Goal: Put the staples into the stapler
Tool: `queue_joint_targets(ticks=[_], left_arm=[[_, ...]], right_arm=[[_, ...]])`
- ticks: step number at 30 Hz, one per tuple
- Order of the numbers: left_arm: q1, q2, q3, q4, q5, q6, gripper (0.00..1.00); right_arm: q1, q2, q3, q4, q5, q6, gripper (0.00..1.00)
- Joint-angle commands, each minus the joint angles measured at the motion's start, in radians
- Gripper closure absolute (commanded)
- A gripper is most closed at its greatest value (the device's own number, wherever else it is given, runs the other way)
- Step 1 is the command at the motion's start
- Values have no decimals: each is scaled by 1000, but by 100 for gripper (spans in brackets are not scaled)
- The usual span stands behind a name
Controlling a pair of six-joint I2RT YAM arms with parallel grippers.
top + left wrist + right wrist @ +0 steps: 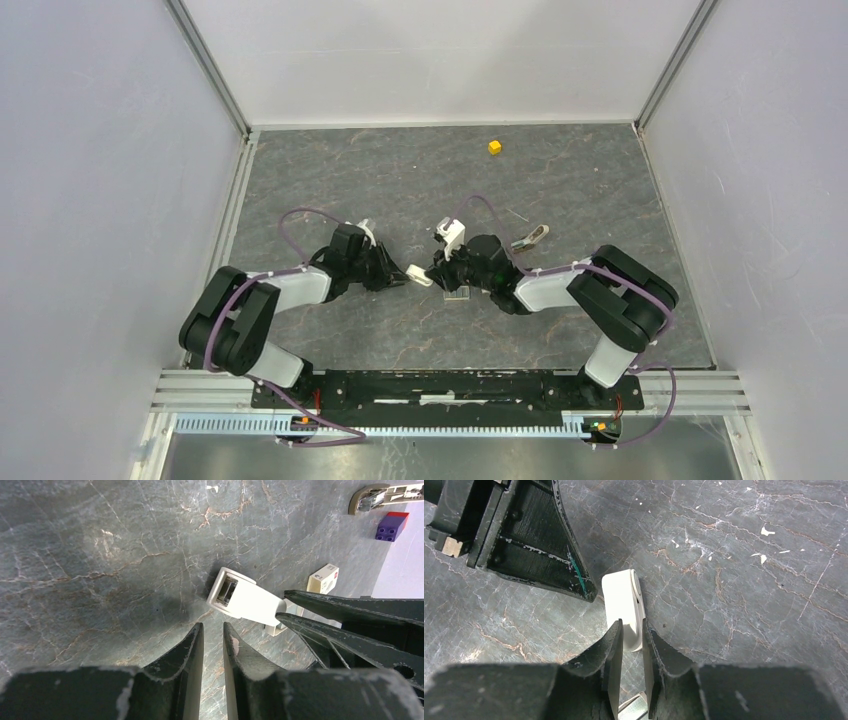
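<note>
The white stapler (243, 599) is held out over the table with its open end and metal inner channel facing my left gripper. My right gripper (631, 625) is shut on its rear part (623, 605); in the left wrist view that gripper's dark fingers (325, 630) come in from the right. My left gripper (212, 626) hovers just short of the stapler's open end, jaws a narrow gap apart with only table showing between them. The ribbed, silvery staples (636, 711) lie on the table under my right gripper. In the top view both grippers meet at the stapler (421, 280).
A slim beige hinged tool with metal inside (380, 495) lies beyond the right gripper, also seen in the top view (530, 237). A purple and red brick (391, 526) and a small white box with a red mark (323, 579) sit nearby. A yellow cube (494, 147) rests far back.
</note>
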Motion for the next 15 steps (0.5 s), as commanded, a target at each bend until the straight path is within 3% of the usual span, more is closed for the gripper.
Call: queue_joint_targets(ticks=[1,7,11,15], left_arm=[[-8,-7,-10,62,-17,-10,73],[-5,-149,109,-123,-133,55,65],[-5,-308,234,-346,-272,175,52],[-4,-483,296,-489,-404,283,39]], right_arm=[[7,37,-61,-146,42,-5,74],[-11,-32,147,-309,23,-57,64],[-10,-47,283,-427,10,-157,53],[-8,-43,289,-443,-18,-203,43]])
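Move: The white stapler lies shut between the two hands, its middle about 3 cm to the right of the left hand, level with it and 2 cm below. From the right hand it is some 2 cm to the left, 1 cm back and 3 cm below. The staple strips lie about 5 cm to the right of the right hand and 4 cm back; the grey stapler lies about 19 cm to its right and 6 cm ahead. The white stapler is left lying as the fingers come free of its right end: the right hand rises about 3.5 cm, easing forward and a little left, while its fingers open. The left hand pulls away from beside the other end, first slowly, then fast, up some 13 cm and 4 cm forward, fingers spreading and wrist tipping up about 20 degrees. ##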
